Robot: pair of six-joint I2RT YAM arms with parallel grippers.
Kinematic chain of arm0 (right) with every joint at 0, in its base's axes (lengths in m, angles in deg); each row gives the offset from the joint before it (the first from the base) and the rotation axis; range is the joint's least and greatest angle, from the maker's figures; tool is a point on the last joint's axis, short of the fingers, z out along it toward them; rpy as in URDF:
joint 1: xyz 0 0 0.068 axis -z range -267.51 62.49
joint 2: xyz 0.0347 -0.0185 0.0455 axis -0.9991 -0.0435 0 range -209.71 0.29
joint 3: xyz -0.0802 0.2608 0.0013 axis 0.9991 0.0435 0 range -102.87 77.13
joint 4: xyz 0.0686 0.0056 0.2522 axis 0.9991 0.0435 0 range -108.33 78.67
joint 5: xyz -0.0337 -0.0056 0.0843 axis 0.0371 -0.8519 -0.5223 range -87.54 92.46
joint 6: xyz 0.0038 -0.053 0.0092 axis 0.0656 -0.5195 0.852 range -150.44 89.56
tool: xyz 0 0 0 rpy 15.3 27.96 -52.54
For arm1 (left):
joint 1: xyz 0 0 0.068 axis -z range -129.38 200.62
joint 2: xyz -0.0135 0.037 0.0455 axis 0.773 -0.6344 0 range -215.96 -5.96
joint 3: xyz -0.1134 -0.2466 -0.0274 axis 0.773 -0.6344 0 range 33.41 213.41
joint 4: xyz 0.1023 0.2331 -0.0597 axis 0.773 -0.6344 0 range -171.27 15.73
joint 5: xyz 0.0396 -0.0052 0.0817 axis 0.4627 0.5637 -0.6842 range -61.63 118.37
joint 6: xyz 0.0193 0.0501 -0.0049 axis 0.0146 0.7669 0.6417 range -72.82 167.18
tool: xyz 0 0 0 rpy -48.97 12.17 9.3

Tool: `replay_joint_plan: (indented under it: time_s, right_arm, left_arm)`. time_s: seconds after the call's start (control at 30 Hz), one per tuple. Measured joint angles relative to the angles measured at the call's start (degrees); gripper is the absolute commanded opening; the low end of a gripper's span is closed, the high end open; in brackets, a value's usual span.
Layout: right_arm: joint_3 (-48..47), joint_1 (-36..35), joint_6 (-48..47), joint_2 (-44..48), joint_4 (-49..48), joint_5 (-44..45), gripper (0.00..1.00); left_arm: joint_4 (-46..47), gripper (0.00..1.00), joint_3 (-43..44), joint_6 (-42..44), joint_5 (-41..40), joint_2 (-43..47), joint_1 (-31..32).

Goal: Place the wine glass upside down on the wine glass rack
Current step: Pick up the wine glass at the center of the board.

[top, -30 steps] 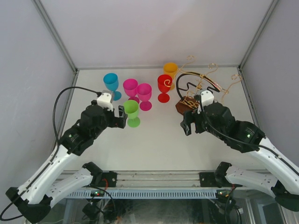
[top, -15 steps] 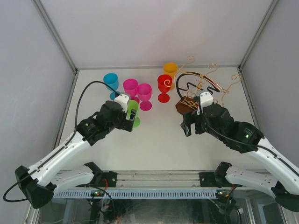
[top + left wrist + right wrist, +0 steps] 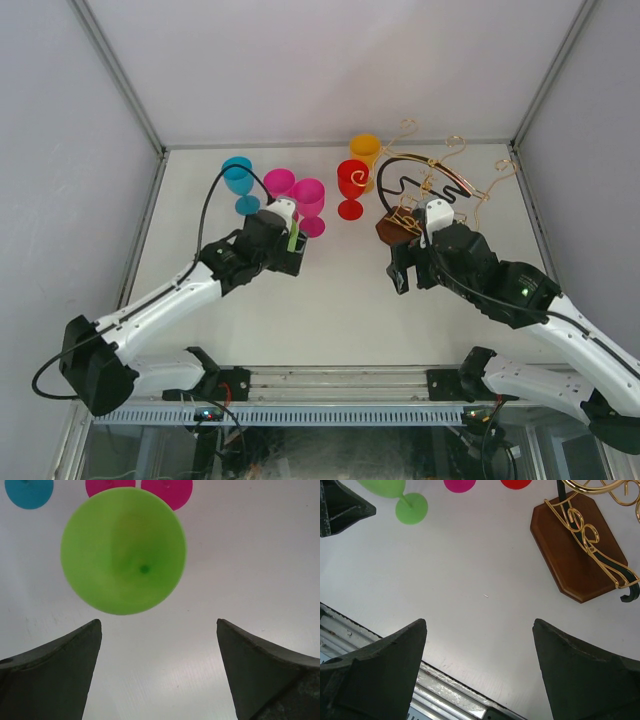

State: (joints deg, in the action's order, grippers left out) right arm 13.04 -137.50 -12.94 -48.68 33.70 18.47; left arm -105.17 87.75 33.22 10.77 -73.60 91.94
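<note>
A green wine glass (image 3: 123,550) stands upright on the table, seen from above in the left wrist view. It sits just beyond the tips of my open left gripper (image 3: 157,622), not between them. From the top view my left gripper (image 3: 287,255) covers most of that glass (image 3: 293,240). The wine glass rack (image 3: 440,180) is gold wire on a brown wooden base (image 3: 575,555), at the back right. My right gripper (image 3: 398,268) hovers open and empty just in front of the base, over bare table (image 3: 479,622).
Behind the green glass stand a blue (image 3: 238,178), a pink (image 3: 279,185) and a magenta glass (image 3: 309,197), all upright. A red glass (image 3: 352,180) and an orange one (image 3: 365,150) stand left of the rack. The table's metal front rail (image 3: 435,690) lies well in front of the right gripper.
My left arm has reached forward and to the right, and now hangs over the green glass. The right arm has hardly moved.
</note>
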Motion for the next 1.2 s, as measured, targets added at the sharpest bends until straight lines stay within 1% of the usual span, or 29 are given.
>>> replay_joint_plan:
  time_s: [0.27, 0.47, 0.67, 0.9, 1.2]
  right_arm:
    - [1.01, 0.15, -0.15, 0.00, -0.04, -0.02, 0.87]
    - [1.03, 0.15, -0.17, -0.02, -0.04, -0.04, 0.87]
    - [1.16, 0.15, -0.17, -0.02, -0.13, -0.07, 0.87]
    - [1.84, 0.15, -0.17, -0.26, -0.48, -0.24, 0.87]
    - [1.86, 0.15, -0.17, -0.24, -0.48, -0.52, 0.87]
  left_arm:
    - [3.78, 1.00, 0.00, -1.68, -3.32, -2.93, -0.02]
    - [5.31, 1.00, 0.02, -2.67, -4.52, -5.53, -1.75]
    - [6.84, 1.00, 0.20, -3.52, -4.33, -5.92, -4.39]
    - [7.65, 1.00, 4.61, -3.41, -4.00, -9.33, -4.87]
    - [7.65, 0.99, 6.93, -2.93, -2.60, -12.31, -6.62]
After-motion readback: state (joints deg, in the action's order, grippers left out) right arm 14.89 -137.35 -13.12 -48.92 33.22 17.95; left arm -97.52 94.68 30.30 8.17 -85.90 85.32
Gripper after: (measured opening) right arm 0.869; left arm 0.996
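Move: The green wine glass stands upright about 7 cm straight ahead of my open left hand, its middle some 6 cm below. From the same hand, the nearer pink glass is about 17 cm ahead and 6 cm right, the other pink one 20 cm straight ahead, and the blue one 24 cm ahead and 11 cm left. From my right hand, the green glass lies about 17 cm ahead and 25 cm left. I slide my left hand forward about 7 cm to the green glass, dipping slightly halfway and coming level again, so that its bowl comes in between my two fingers. On the way I swing the wrist some 10 degrees counter-clockwise to square up, and I keep the fingers wide open, not gripping yet. ##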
